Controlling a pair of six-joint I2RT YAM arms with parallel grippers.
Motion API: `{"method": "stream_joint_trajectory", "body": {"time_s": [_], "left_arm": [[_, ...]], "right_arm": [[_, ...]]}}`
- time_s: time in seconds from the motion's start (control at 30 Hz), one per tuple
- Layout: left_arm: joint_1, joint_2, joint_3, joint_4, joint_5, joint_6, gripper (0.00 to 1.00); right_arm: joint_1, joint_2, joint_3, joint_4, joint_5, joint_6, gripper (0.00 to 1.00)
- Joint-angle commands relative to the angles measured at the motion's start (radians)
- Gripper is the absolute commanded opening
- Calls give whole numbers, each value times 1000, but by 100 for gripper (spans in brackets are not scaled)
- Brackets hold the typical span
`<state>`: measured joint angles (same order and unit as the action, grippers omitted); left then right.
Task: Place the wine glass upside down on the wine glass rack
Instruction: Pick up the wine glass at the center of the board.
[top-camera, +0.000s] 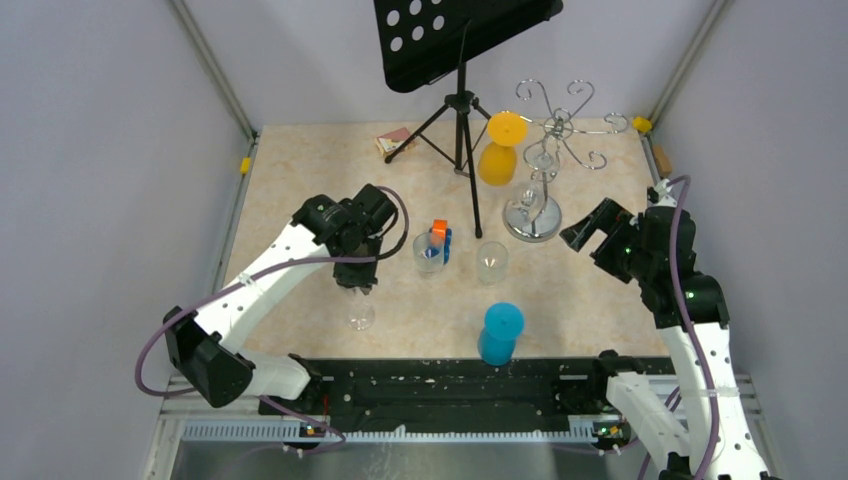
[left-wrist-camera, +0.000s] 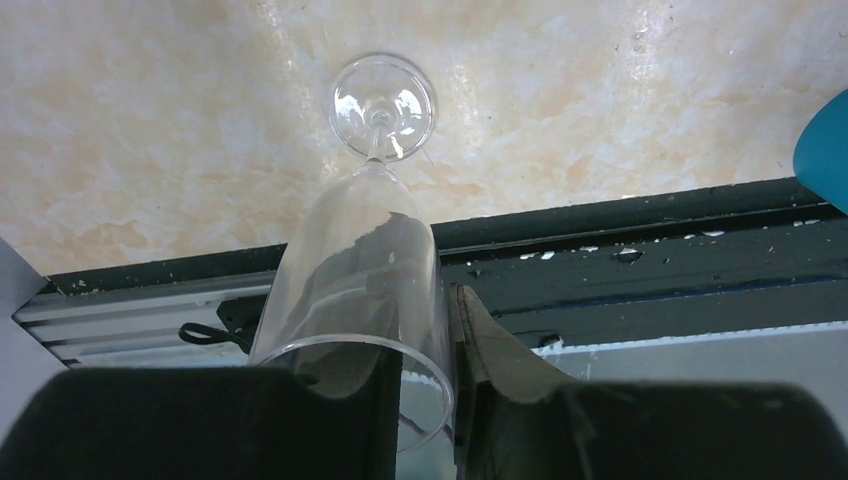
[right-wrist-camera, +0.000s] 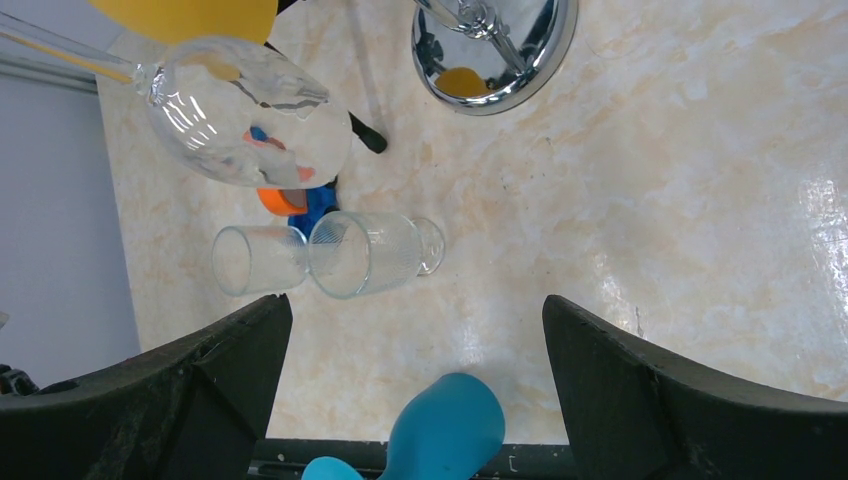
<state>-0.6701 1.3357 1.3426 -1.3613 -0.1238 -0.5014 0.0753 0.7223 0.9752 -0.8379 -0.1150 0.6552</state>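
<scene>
A clear wine glass (left-wrist-camera: 350, 270) stands on its round foot (left-wrist-camera: 383, 105) on the marble tabletop, near the front left (top-camera: 359, 305). My left gripper (left-wrist-camera: 428, 335) is shut on its rim from above, one finger inside the bowl and the other outside the wall. The chrome wine glass rack (top-camera: 548, 140) stands at the back right on its domed base (right-wrist-camera: 500, 60). A clear glass (right-wrist-camera: 245, 115) hangs from it. My right gripper (top-camera: 592, 232) hovers open just right of the rack base, nothing between its fingers (right-wrist-camera: 415, 390).
A yellow glass (top-camera: 500, 150) is beside the rack. A black tripod music stand (top-camera: 460, 100) stands at the back. Two clear tumblers (top-camera: 428, 254) (top-camera: 491, 262) and a blue-orange item (top-camera: 440, 237) sit mid-table. A blue glass (top-camera: 500, 333) stands at the front edge.
</scene>
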Motion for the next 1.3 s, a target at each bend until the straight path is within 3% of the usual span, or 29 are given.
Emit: {"method": "stream_joint_trajectory", "body": {"time_s": [0.0, 0.73, 0.97, 1.27], "left_arm": [[1, 20, 82, -19, 14, 29, 0], [0, 12, 511, 67, 118, 210, 0], [1, -62, 493, 257, 248, 208, 0], [0, -121, 444, 534, 436, 118, 0]], "right_arm": [[-5, 3, 39, 33, 13, -8, 99], [-5, 41, 177, 47, 17, -61, 98], [-6, 58, 230, 84, -30, -77, 98], [-6, 95, 283, 162, -203, -72, 95]]}}
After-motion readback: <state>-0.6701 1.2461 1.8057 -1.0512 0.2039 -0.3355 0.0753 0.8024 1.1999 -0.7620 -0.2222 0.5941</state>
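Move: The left hand already grips the wine glass by its bowl; the rack's middle lies about 25 cm ahead of this hand, 38 cm to its right and slightly higher. On the way stand a clear cup, some 12 cm ahead and 14 cm right, and the toy car, 16 cm ahead and 17 cm right, both lower. From the open right hand, the held wine glass is about 44 cm left, 6 cm back and 10 cm lower. Keeping its pinch on the bowl, the left hand lifts the wine glass clear of the table, rising about 21 cm and drifting right, with a little forward travel only at first, while the wrist swings the fingers from straight down out to the front and right, some 50 degrees in all, so the foot leads towards the rack side. After a short wait the right hand, still wide open and empty, rises about 9 cm and tips its fingers upward. ##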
